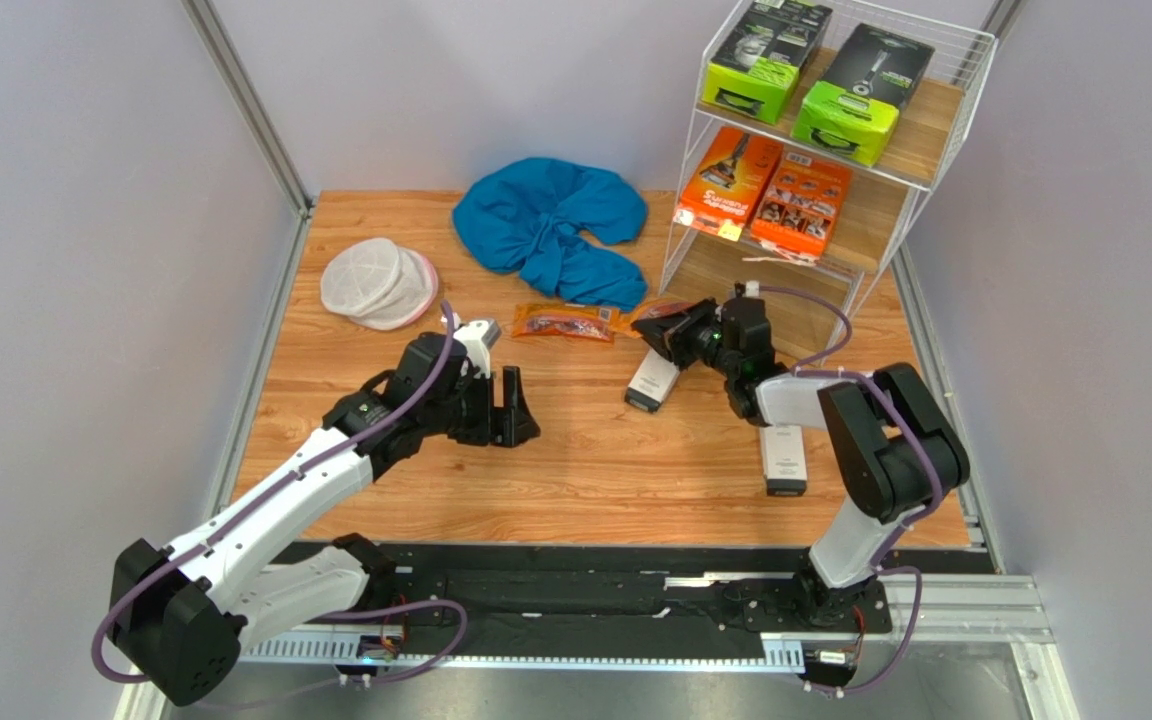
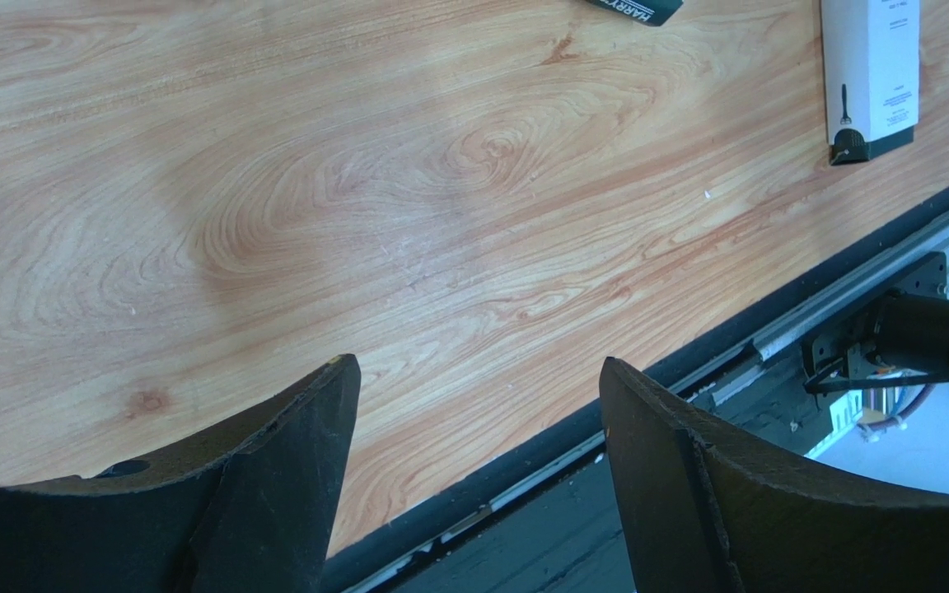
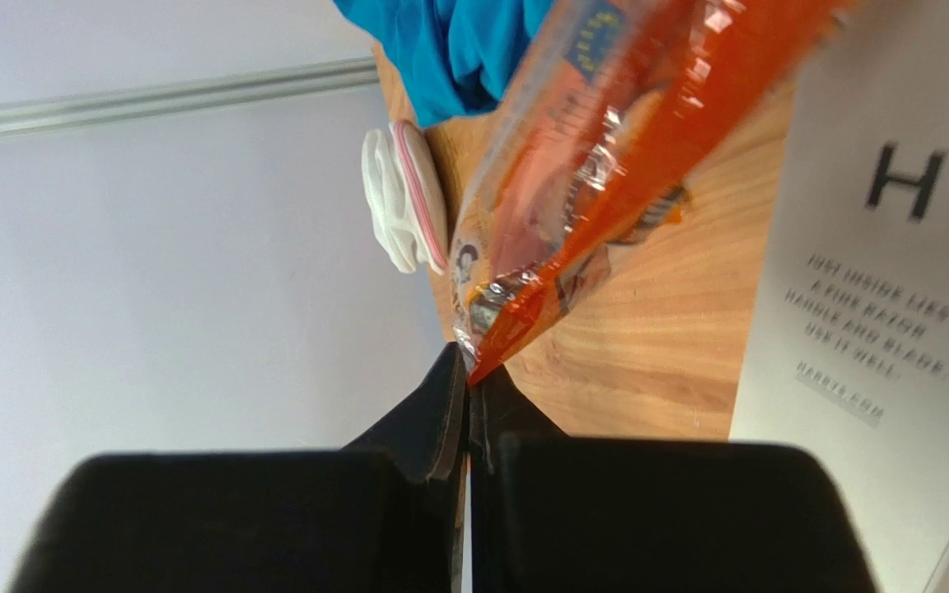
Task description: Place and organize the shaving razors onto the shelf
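Observation:
My right gripper (image 3: 470,371) is shut on the corner of a clear orange-trimmed bag of razors (image 3: 603,161); from above that gripper (image 1: 683,326) sits at the foot of the shelf (image 1: 946,143) with the bag (image 1: 657,312). Another orange-trimmed bag (image 1: 564,321) lies on the table to its left. Two slim white boxes (image 1: 653,383) (image 1: 785,459) lie flat nearby. Lime-green boxes (image 1: 808,75) stand on the top tier, orange cartons (image 1: 766,188) on the middle one. My left gripper (image 1: 519,408) (image 2: 480,371) hangs open and empty over bare wood.
A blue cloth (image 1: 552,225) and a round white mesh pouch (image 1: 376,282) lie at the back of the table. The black rail (image 2: 715,371) runs along the near table edge. A white box (image 2: 869,74) lies right of the left gripper.

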You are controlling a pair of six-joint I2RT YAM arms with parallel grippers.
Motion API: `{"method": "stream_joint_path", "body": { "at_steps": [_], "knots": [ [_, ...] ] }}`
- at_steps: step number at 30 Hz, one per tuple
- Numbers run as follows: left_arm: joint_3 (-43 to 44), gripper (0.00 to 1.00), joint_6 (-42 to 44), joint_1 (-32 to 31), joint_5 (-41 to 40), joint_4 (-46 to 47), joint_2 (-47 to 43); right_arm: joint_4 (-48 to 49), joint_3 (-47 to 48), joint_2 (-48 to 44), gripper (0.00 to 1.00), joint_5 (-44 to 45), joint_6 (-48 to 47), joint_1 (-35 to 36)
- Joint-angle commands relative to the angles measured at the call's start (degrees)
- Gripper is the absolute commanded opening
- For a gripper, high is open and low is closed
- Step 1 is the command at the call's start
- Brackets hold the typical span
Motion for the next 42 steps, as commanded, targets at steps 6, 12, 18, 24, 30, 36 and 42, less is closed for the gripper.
{"method": "stream_joint_path", "body": {
  "at_steps": [6,12,18,24,30,36,42],
  "knots": [
    [2.51,0.81,-0.75,0.23,2.88,5.22,0.66,-14.78,-2.94,-14.37,0.00,0.01,-9.53,4.59],
    [1.65,0.82,-7.14,1.72,12.97,17.59,4.26,-22.40,-11.57,-30.64,0.00,-4.99,-14.80,7.40],
    [-3.45,0.82,-18.39,2.07,26.33,39.82,8.57,-35.34,-15.44,-53.49,0.00,-9.39,-18.50,9.16],
    [-5.47,0.82,-31.14,2.07,37.59,56.53,14.90,-44.49,-12.63,-63.53,0.00,-13.18,-23.07,9.08],
    [-10.13,0.83,-50.74,0.23,39.18,78.23,19.37,-39.33,-12.28,-61.70,0.00,-16.69,-23.34,9.16],
    [-10.66,0.82,-60.25,-4.78,36.46,88.98,23.60,-39.22,-11.49,-60.90,0.00,-14.59,-24.04,9.34],
    [-10.40,0.79,-53.41,-7.51,31.80,74.51,19.49,-39.05,-10.61,-61.51,0.00,-13.18,-24.04,9.34]
  ]
}}
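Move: My right hand already holds the razor packet by its near end, with the packet's middle about 5 cm ahead. It is headed for my open left gripper, some 19 cm back, 17 cm left and slightly higher. A white box lies just beneath, about 8 cm down. The other packet lies roughly 12 cm left and 6 cm ahead, and a second white box 19 cm right and 14 cm back. From my left hand the held packet is about 21 cm ahead, 17 cm right. I draw my right hand quickly back about 23 cm and up some 10 cm, away from the shelf, keeping the packet pinched while the wrist swings counter-clockwise and levels, then hold it there. Meanwhile my left hand travels right about 15 cm and climbs 10 cm towards the packet, easing back slightly at the end; its wide-open fingers swing up from pointing down to pointing across at my right hand. ##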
